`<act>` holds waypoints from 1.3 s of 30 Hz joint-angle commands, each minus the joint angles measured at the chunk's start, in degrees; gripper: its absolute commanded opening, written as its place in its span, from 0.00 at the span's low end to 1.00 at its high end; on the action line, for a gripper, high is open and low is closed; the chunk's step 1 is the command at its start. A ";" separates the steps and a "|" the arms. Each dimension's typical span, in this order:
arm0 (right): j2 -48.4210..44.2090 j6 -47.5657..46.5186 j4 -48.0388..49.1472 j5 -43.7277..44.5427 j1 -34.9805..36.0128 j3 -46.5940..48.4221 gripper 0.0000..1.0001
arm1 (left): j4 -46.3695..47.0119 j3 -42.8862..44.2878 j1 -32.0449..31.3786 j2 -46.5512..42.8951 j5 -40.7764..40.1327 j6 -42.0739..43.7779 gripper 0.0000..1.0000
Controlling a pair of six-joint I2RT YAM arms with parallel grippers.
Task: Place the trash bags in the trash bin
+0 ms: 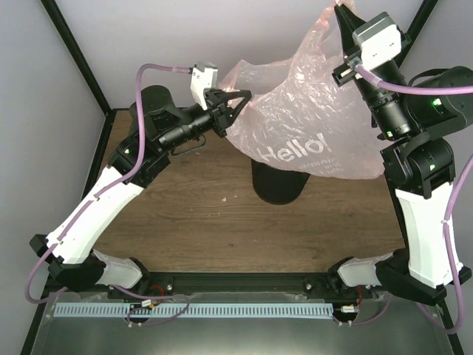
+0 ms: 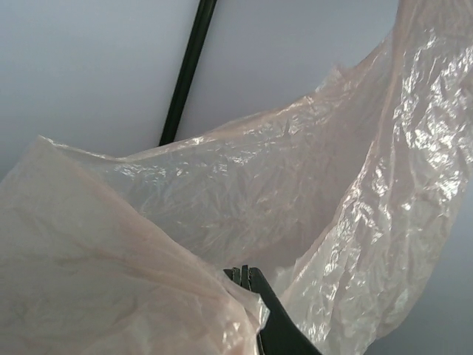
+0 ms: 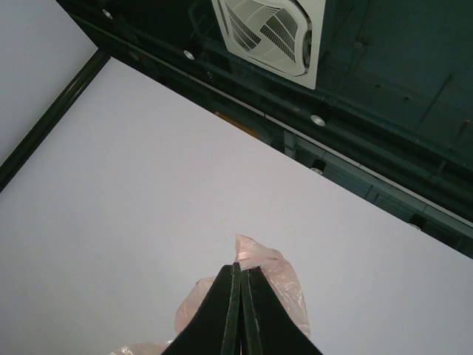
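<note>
A pale-pink crinkly trash bag [image 1: 307,111] with white "Hello!" lettering hangs stretched in the air between both arms. My left gripper [image 1: 242,95] is shut on the bag's left edge. High at the back right, my right gripper [image 1: 342,6] is shut on the bag's top corner. The black trash bin [image 1: 278,185] stands on the table right under the bag, its top hidden behind the plastic. In the left wrist view the bag [image 2: 244,214] fills the frame around my shut left gripper [image 2: 245,269]. A tuft of bag [image 3: 270,277] pokes past my shut right gripper [image 3: 240,265] in the right wrist view.
The wooden table [image 1: 192,214] lies below, with a tiny pale scrap [image 1: 224,199] left of the bin. Black frame posts [image 1: 77,55] stand at the back corners, with pale walls behind them.
</note>
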 commanded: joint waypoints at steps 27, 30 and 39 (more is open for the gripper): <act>0.68 4.83 -4.15 3.93 -0.32 -11.22 0.21 | -4.97 -7.37 -0.06 -6.79 -19.18 12.43 0.04; 0.20 8.93 -11.74 3.96 -0.38 -10.85 0.47 | -5.67 -7.65 0.01 -6.85 -21.71 11.36 0.04; -4.23 19.80 -23.02 -17.68 -17.48 -19.82 0.85 | -6.02 -7.86 0.52 -5.24 -27.34 9.22 0.04</act>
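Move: The bag hangs pinched between both my hands, above the trash bin. From my right hand the bin's middle lies about 10 cm ahead, only about 1 cm left and some 55 cm below, with the bag's body about 6 cm ahead, 1 cm left and 22 cm below. From my left hand the bin is about 8 cm ahead, 12 cm right and 39 cm below; the bag's body is 3 cm ahead, 11 cm right and 5 cm lower. I bring my right hand down some 17 cm towards the bin, reaching forward about 9 cm on the way and tipping the fingers down some 35 degrees; late in the drop I open them wide and let go of the bag's upper corner. My left hand keeps its pinch on the rim, drawing it left, down and a little forward while swinging counter-clockwise. ##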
